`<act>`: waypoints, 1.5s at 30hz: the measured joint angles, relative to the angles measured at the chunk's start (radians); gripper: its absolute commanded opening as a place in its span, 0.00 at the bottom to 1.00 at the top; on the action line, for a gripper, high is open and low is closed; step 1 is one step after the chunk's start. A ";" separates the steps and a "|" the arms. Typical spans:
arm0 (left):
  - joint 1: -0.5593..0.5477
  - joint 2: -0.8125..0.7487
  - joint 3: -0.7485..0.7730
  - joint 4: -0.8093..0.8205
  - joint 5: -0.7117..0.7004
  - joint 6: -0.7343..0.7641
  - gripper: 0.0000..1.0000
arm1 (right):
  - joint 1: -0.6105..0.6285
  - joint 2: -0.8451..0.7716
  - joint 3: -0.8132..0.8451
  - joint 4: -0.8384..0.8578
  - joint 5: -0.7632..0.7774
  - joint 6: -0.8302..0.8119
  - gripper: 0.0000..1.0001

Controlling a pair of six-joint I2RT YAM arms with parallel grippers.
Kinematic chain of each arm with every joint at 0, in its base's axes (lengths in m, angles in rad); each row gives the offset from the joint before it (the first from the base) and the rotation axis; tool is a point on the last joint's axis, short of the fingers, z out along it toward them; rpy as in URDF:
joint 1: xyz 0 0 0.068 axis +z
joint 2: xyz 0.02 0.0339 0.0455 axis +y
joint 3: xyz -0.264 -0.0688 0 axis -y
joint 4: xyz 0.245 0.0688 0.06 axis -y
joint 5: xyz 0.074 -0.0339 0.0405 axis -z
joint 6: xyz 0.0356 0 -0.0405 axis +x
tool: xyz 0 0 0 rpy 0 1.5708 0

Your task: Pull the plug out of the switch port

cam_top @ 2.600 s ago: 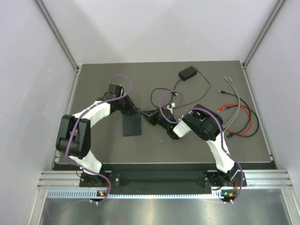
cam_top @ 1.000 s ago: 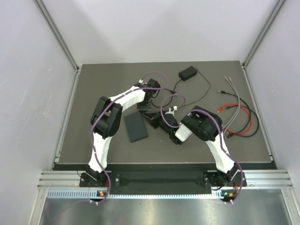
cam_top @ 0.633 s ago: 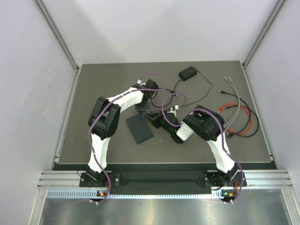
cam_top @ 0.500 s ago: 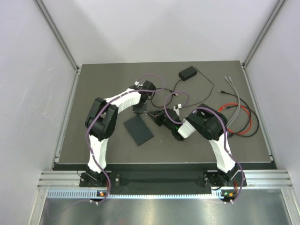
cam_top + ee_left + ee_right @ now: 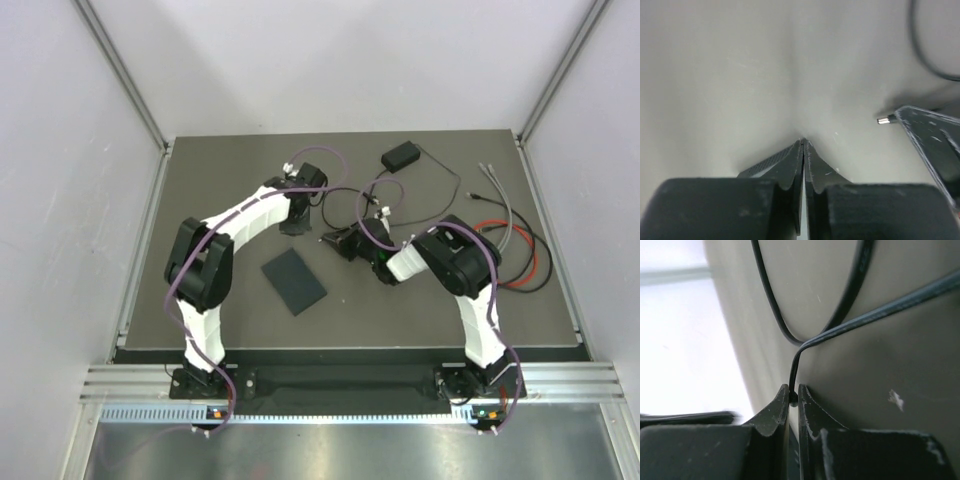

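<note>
The switch [image 5: 294,281], a flat black box, lies turned at an angle on the dark mat with nothing touching it. My right gripper [image 5: 331,238] hovers just to its right, shut on the plug and its thin black cord [image 5: 794,370]. In the right wrist view the cord comes up from between the shut fingertips of the right gripper [image 5: 794,393]. In the left wrist view the plug's bare metal tip [image 5: 883,120] sticks out past a right finger [image 5: 930,137], clear of any port. My left gripper [image 5: 296,224] is beyond the switch, shut and empty, and its tips meet in the left gripper's [image 5: 804,145] own view.
A small black power brick [image 5: 400,156] with a thin cord sits at the back of the mat. Red, grey and black cables [image 5: 507,243] lie coiled at the right. Metal rails [image 5: 146,230] border the mat on both sides.
The left gripper came off the switch and moved to the far side. The switch turned and now lies alone. The right gripper drew back to the right with the plug.
</note>
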 measured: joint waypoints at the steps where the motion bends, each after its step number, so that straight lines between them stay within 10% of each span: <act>1: 0.000 -0.021 0.002 0.002 0.005 0.000 0.12 | -0.010 -0.015 0.000 -0.030 -0.018 -0.032 0.00; 5: 0.000 -0.171 -0.018 0.019 0.025 0.000 0.28 | -0.063 -0.076 0.053 -0.219 -0.126 -0.212 0.01; 19: 0.000 -0.598 -0.359 0.153 0.180 -0.086 0.29 | -0.208 -0.087 0.620 -0.763 -0.647 -0.723 0.07; 30: 0.000 -0.969 -0.503 0.199 0.027 -0.152 0.31 | -0.042 -0.079 0.797 -0.412 -0.925 -0.285 0.03; 45: 0.000 -0.998 -0.590 0.216 0.008 -0.209 0.32 | -0.005 0.041 1.077 0.138 -0.945 0.286 0.03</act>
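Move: The right hand already holds the freed power plug by its cord; the switch it came from lies about 10 cm back and 7 cm to its left, just below it. The power adapter is some 21 cm ahead and 16 cm to its right, the looped cord about 8 cm ahead and 4 cm right. From the left hand, nearly shut and empty, the switch is about 9 cm straight back and 5 cm below. Keeping its pinch on the plug's cord, the right hand eases forward and right a few centimetres, then sweeps up over 40 cm while swinging left and back, turning sharply counter-clockwise (near 60 degrees) and tipping its fingers up, before sinking slightly and coming forward again at the end. The left hand, clear of the switch, rises about 15 cm and draws back some 10 cm, drifting left, as its fingers open to about a third and tilt up. ##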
